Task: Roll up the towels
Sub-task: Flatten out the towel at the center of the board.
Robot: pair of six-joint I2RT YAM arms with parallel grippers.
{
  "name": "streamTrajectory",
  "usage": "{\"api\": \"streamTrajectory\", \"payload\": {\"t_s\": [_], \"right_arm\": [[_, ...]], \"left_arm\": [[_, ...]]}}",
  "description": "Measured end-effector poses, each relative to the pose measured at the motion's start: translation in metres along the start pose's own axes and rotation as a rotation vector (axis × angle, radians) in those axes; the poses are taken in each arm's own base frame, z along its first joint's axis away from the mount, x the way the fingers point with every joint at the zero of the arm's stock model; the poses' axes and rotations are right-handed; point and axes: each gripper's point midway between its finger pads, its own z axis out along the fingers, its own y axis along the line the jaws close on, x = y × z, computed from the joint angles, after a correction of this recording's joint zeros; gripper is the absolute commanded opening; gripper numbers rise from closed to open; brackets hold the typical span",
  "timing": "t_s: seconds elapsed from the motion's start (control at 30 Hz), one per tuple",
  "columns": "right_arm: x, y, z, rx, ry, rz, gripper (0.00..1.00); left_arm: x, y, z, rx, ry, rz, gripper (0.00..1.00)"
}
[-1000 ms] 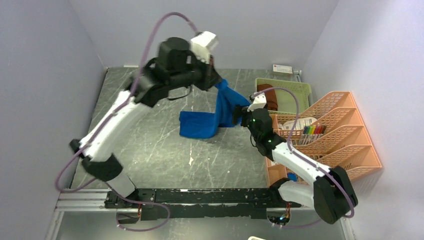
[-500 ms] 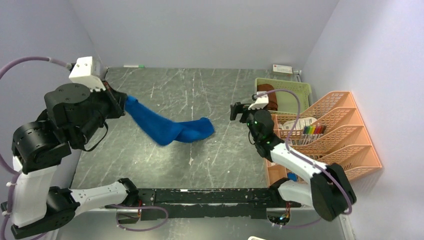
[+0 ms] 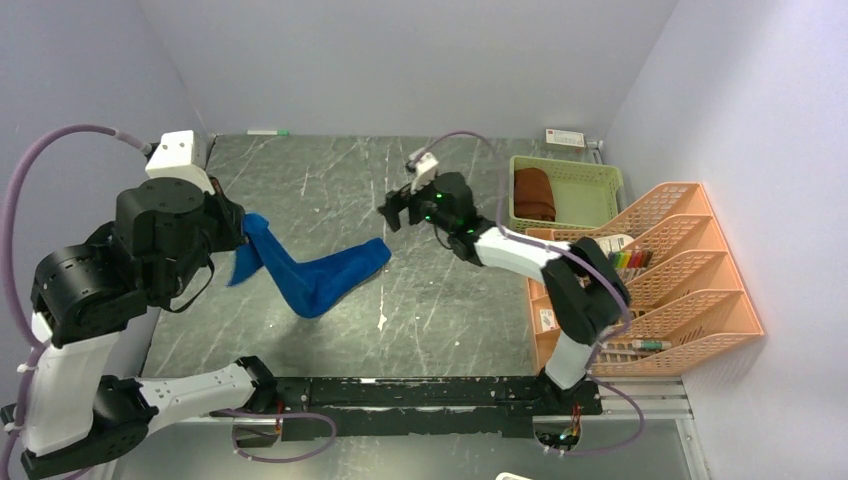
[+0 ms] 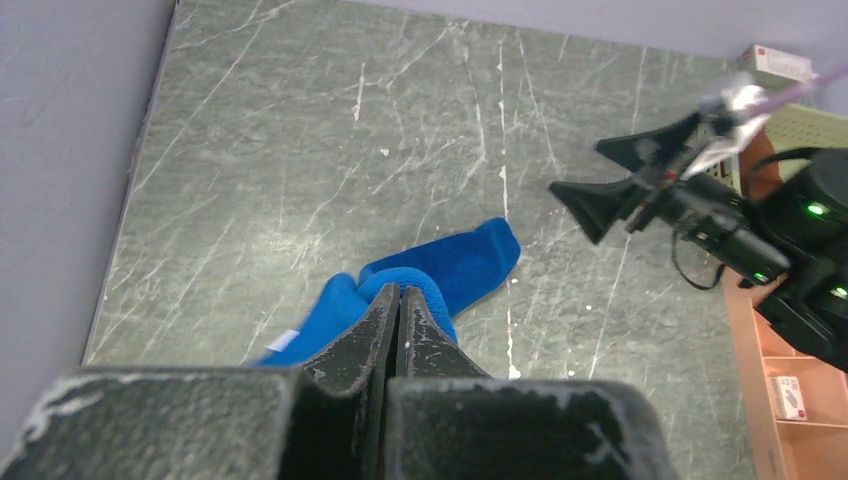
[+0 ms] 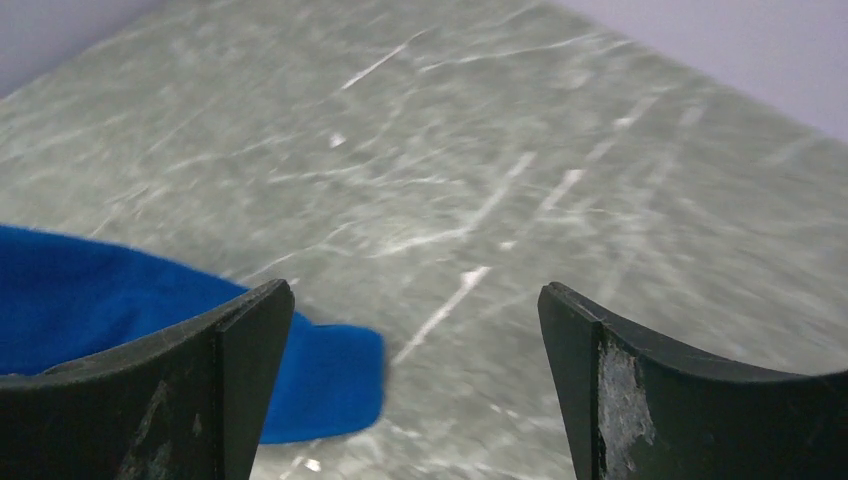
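The blue towel (image 3: 318,275) hangs stretched from my left gripper (image 3: 243,226) at the table's left, its far end resting on the tabletop. In the left wrist view the left gripper (image 4: 398,292) is shut on the towel's edge, and the blue towel (image 4: 450,272) trails away from it. My right gripper (image 3: 394,213) is open and empty, hovering above the table just right of the towel's free end. In the right wrist view the right gripper (image 5: 415,310) is wide open, with the blue towel's end (image 5: 320,385) at lower left. The rust-brown towel (image 3: 534,193) lies rolled in the green basket (image 3: 585,190).
An orange tiered file rack (image 3: 660,270) holding small items stands along the right edge. A small white box (image 3: 565,138) sits at the back right. Walls close in the left, back and right sides.
My left gripper has carried the blue towel from the back centre to the left. My right gripper has let the towel go and reached left toward its free end.
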Motion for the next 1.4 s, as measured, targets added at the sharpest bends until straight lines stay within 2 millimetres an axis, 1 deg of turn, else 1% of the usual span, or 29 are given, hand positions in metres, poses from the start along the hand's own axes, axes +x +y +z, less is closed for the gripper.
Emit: {"api": "streamTrajectory", "payload": {"t_s": [0.03,0.07,0.13,0.2,0.27,0.33,0.4,0.43,0.5,0.53,0.57,0.6,0.67,0.7,0.77,0.83,0.93,1.0,1.03,1.07,1.1,1.13,1.2,1.23,1.27,1.3,1.33,1.37,1.4], "right_arm": [[0.011,0.014,0.011,-0.058,0.038,-0.007,0.91],[0.02,0.023,0.019,-0.095,0.066,-0.009,0.91],[0.045,0.041,0.041,-0.165,0.152,-0.011,0.91],[0.071,0.053,0.058,-0.207,0.237,-0.013,0.91],[0.096,0.061,0.065,-0.23,0.314,-0.02,0.91],[0.123,0.068,0.063,-0.244,0.396,-0.027,0.91],[0.142,0.073,0.056,-0.254,0.456,-0.033,0.89],[0.15,0.076,0.051,-0.258,0.483,-0.035,0.87],[0.16,0.08,0.044,-0.262,0.513,-0.042,0.83],[0.164,0.082,0.042,-0.263,0.524,-0.047,0.79],[0.166,0.084,0.041,-0.261,0.527,-0.057,0.7],[0.166,0.085,0.041,-0.258,0.528,-0.067,0.57],[0.168,0.086,0.04,-0.251,0.533,-0.09,0.11],[0.169,0.088,0.039,-0.248,0.538,-0.096,0.0],[0.172,0.091,0.037,-0.246,0.548,-0.104,0.0],[0.171,0.089,0.038,-0.225,0.547,-0.114,0.0],[0.169,0.082,0.035,-0.203,0.547,-0.1,0.0],[0.16,0.066,0.034,-0.18,0.543,-0.066,0.0],[0.151,0.054,0.035,-0.16,0.538,-0.048,0.0],[0.141,0.041,0.037,-0.138,0.525,-0.036,0.0],[0.125,0.024,0.04,-0.106,0.506,-0.027,0.0],[0.105,0.009,0.044,-0.076,0.477,-0.025,0.0],[0.055,-0.021,0.05,-0.008,0.384,-0.036,0.0],[0.028,-0.032,0.049,0.021,0.331,-0.045,0.0],[0.001,-0.039,0.042,0.044,0.281,-0.055,0.0],[-0.021,-0.041,0.032,0.059,0.237,-0.063,0.0],[-0.044,-0.039,0.018,0.069,0.188,-0.071,0.06],[-0.062,-0.033,0.001,0.073,0.142,-0.073,0.16],[-0.073,-0.028,-0.014,0.074,0.108,-0.071,0.3]], "left_arm": [[0.002,-0.001,0.002,-0.005,0.008,0.005,0.07],[0.003,-0.002,0.004,-0.008,0.014,0.01,0.07],[0.005,-0.002,0.005,-0.012,0.021,0.013,0.07],[0.006,-0.002,0.005,-0.016,0.028,0.013,0.07],[0.008,-0.001,0.004,-0.02,0.034,0.012,0.07],[0.009,0.001,0.003,-0.022,0.039,0.009,0.07],[0.01,0.002,0.002,-0.023,0.039,0.005,0.07],[0.009,0.003,0.001,-0.021,0.037,0.002,0.07],[0.008,0.005,-0.002,-0.017,0.03,-0.009,0.07],[0.008,0.006,-0.003,-0.017,0.027,-0.013,0.07],[0.009,0.007,-0.003,-0.02,0.026,-0.015,0.07],[0.009,0.007,-0.002,-0.024,0.026,-0.015,0.07],[0.011,0.009,0.0,-0.044,0.027,-0.017,0.07],[0.012,0.01,0.002,-0.056,0.026,-0.018,0.07],[0.017,0.014,0.007,-0.098,0.026,-0.018,0.07],[0.026,0.016,0.016,-0.14,0.035,-0.006,0.07],[0.044,0.012,0.037,-0.199,0.067,0.056,0.07],[0.048,0.002,0.056,-0.233,0.084,0.114,0.07],[0.046,-0.001,0.066,-0.251,0.082,0.129,0.07],[0.041,-0.007,0.079,-0.267,0.083,0.141,0.07],[0.032,-0.019,0.101,-0.263,0.079,0.147,0.07],[0.028,-0.014,0.107,-0.287,0.073,0.134,0.07],[0.011,-0.014,0.133,-0.293,0.067,0.12,0.07],[0.001,-0.015,0.141,-0.287,0.052,0.109,0.07],[-0.009,-0.015,0.148,-0.285,0.032,0.099,0.07],[-0.016,-0.015,0.151,-0.28,0.015,0.092,0.07],[-0.02,-0.015,0.153,-0.271,0.002,0.088,0.07],[-0.022,-0.017,0.153,-0.254,-0.009,0.087,0.07],[-0.02,-0.017,0.151,-0.241,-0.016,0.087,0.07]]}}
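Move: The blue towel's free end lies on the board about 6 cm back, 8 cm to the left and 17 cm below the open right hand. The towel's bend lies some 11 cm nearer the base than that end and 14 cm farther left; the brown towel roll is about 8 cm ahead of the right hand, 26 cm to its right and 14 cm lower. From the left hand, which already holds the other end up high, the free end is roughly 15 cm ahead, 20 cm to the right and 41 cm below. The right hand sinks about 17 cm, swinging left and slightly back while tipping down and turning counter-clockwise, shuts its fingers on the blue towel's free end, then lifts it some 24 cm, swinging it rightward and forward before drawing back slightly at the end. The left hand keeps its pinch and nearly holds its place until the right has its grip, then dips about 6 cm, swings some 15 cm forward over the board with a slight counter-clockwise turn, and rises a little again. ##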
